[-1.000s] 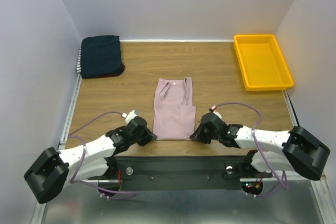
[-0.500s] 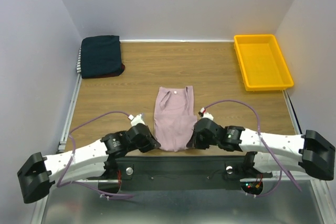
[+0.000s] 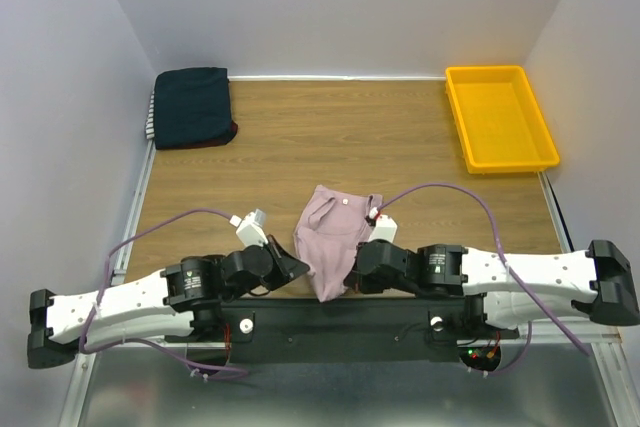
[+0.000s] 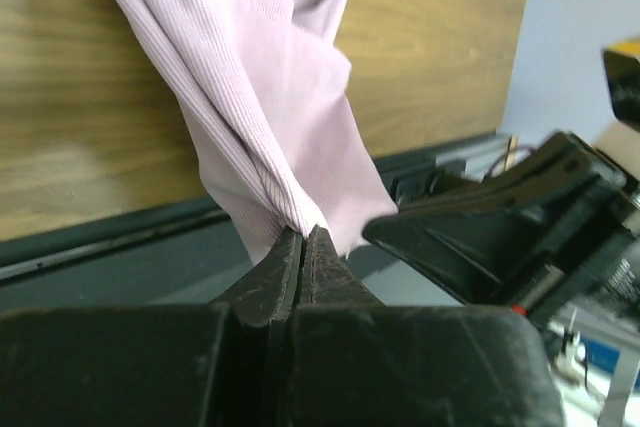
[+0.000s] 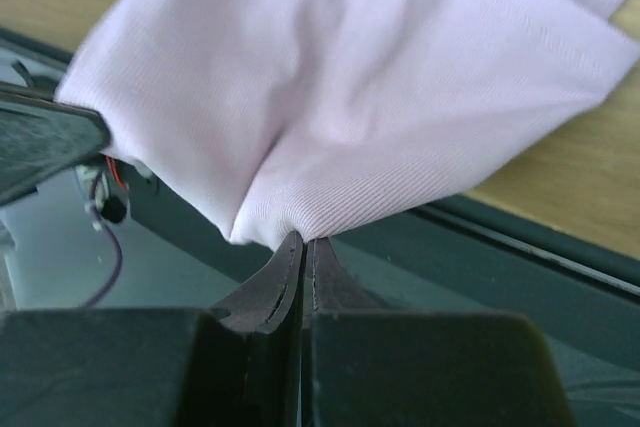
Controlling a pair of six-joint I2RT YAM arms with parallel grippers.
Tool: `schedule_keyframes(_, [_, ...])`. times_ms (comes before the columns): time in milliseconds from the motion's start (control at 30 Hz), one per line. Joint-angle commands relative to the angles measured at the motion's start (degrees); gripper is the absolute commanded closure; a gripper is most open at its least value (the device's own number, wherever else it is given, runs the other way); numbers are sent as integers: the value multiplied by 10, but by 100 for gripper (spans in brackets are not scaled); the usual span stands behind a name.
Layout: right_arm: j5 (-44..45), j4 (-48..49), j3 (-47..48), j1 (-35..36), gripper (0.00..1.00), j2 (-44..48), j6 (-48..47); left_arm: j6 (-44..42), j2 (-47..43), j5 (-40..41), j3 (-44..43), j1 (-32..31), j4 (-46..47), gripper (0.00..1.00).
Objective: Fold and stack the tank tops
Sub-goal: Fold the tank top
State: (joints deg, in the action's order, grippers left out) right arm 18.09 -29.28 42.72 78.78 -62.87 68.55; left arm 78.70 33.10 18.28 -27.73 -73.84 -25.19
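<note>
The pale pink tank top (image 3: 332,239) lies bunched near the table's front edge, its near end lifted between both arms. My left gripper (image 3: 296,268) is shut on the hem's left corner, with pink cloth (image 4: 270,117) pinched at its fingertips (image 4: 303,234). Shut on the hem's right corner is my right gripper (image 3: 350,275), where the fabric (image 5: 370,97) rises from the closed tips (image 5: 303,239). At the back left sits the pile of folded tank tops (image 3: 191,106), dark navy on top with a striped edge showing.
A yellow plastic tray (image 3: 499,118) stands at the back right. The dark front rail (image 3: 340,319) runs under both grippers. Purple cables (image 3: 440,190) arc over each arm. White walls close in the table on three sides.
Both grippers have drawn toward each other and back over the front rail, lifting the pink top's hem; the cloth went from flat to bunched and slid nearer. The right gripper closed fully.
</note>
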Motion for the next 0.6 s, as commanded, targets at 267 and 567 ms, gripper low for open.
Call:
schedule_keyframes(267, [67, -21, 82, -100, 99, -31, -78, -47, 31, 100, -44, 73, 73, 100])
schedule_keyframes(567, [-1, 15, 72, -214, 99, -53, -141, -176, 145, -37, -65, 272, 242, 100])
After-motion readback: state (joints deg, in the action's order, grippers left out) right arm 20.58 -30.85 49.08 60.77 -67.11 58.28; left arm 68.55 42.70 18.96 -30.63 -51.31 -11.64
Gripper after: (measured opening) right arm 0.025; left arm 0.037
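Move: Both hands already hold the tank top's folded bottom end off the table. The neckline, with its small label, lies about 23 cm ahead of the left hand, 9 cm to its right and 13 cm below. From the right hand the neckline is some 24 cm ahead, straight in line and 11 cm down. The left strap is about 25 cm ahead of the left hand and 3 cm to its right; the right strap is roughly 24 cm ahead of the right hand and 7 cm to its right. Forward together, gathering speed, both hands carry their pinched parts of the tank top towards the neckline, 10 to 12 cm each and about 2 cm up. They spread a little, the left hand turning some 20 degrees counter-clockwise, the right about 10 clockwise while veering to its right; both keep their shut grip. ##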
